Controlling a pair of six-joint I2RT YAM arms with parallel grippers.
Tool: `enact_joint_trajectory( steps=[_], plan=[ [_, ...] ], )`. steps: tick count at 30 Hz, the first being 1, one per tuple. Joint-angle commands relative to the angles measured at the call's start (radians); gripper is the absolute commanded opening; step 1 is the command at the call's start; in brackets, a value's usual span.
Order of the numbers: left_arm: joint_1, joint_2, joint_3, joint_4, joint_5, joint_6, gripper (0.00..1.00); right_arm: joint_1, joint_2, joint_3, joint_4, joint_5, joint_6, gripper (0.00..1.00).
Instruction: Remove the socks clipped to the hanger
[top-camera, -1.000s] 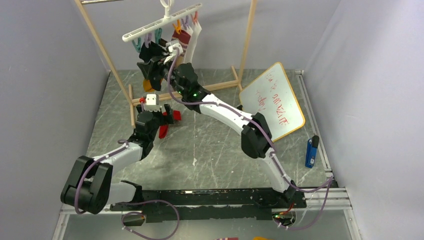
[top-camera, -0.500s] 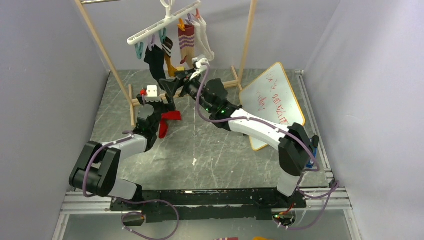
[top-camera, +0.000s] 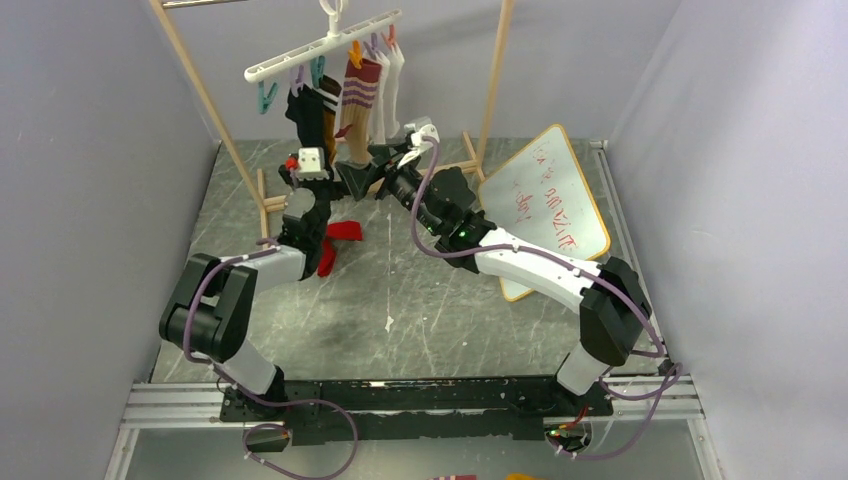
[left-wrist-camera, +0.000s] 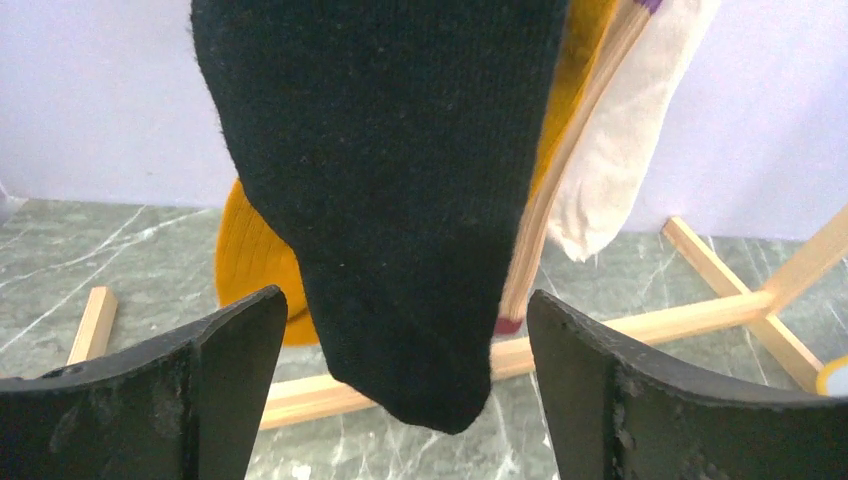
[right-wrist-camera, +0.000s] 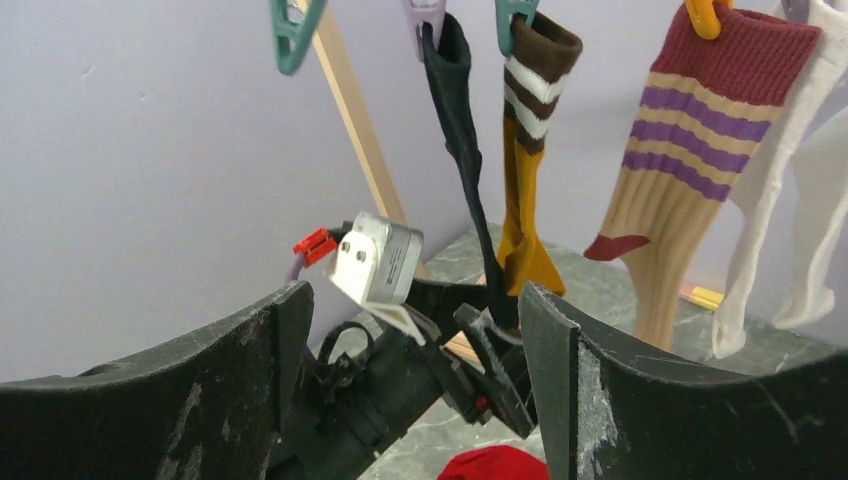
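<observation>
The white hanger (top-camera: 320, 45) hangs from the wooden rack with socks clipped in a row. In the right wrist view they read left to right: black sock (right-wrist-camera: 460, 120), mustard sock (right-wrist-camera: 525, 190), maroon-and-cream striped sock (right-wrist-camera: 690, 150), white socks (right-wrist-camera: 790, 190). A red sock (top-camera: 338, 238) lies on the table. My left gripper (left-wrist-camera: 405, 375) is open, and the black sock's toe (left-wrist-camera: 400, 220) hangs between its fingers without touching them. My right gripper (right-wrist-camera: 415, 370) is open and empty, low and right of the socks, facing the left gripper (top-camera: 325, 188).
The wooden rack frame (top-camera: 492, 90) has floor bars (left-wrist-camera: 640, 325) just behind the socks. One teal clip (right-wrist-camera: 295, 30) at the hanger's left end is empty. A whiteboard (top-camera: 545, 205) and a blue marker (top-camera: 622, 300) lie on the right.
My right arm has pulled back from the hanger, down and right, its jaws a little wider. The hanger has swung and the socks hang free. The left gripper has come up under the black sock.
</observation>
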Motion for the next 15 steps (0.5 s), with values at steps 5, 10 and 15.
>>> enact_joint_trajectory(
  steps=[5, 10, 15],
  plan=[
    [-0.005, 0.056, 0.121, 0.022, 0.006, 0.019, 0.17, -0.002, -0.043, -0.016, 0.038, -0.012, -0.037, 0.8],
    [-0.024, 0.047, 0.144, -0.008, 0.002, -0.004, 0.05, -0.031, -0.002, 0.026, 0.015, -0.104, 0.016, 0.8],
    [-0.06, -0.016, 0.131, -0.055, -0.002, 0.055, 0.05, -0.031, -0.004, 0.042, -0.008, -0.126, 0.024, 0.8]
  ],
)
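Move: The black sock hangs from its lilac clip with its toe already in the open mouth of the left hand; its middle is about 2 cm ahead, 1 cm left and 7 cm above. The mustard sock hangs some 5 cm ahead and 3 cm right of the hand, the striped beige sock about 5 cm ahead and 10 cm right, both higher. From the right hand, the black sock lies about 11 cm ahead, 9 cm left and 2 cm up. Forward and up by about 2 cm each, the left hand eases in around the toe of the black sock while its wide-open fingers snap shut and pinch the cloth. Once they are closed it shifts some 2 cm to the right, keeping the pinch, its wrist nearly steady and the fingers pointing forward. ##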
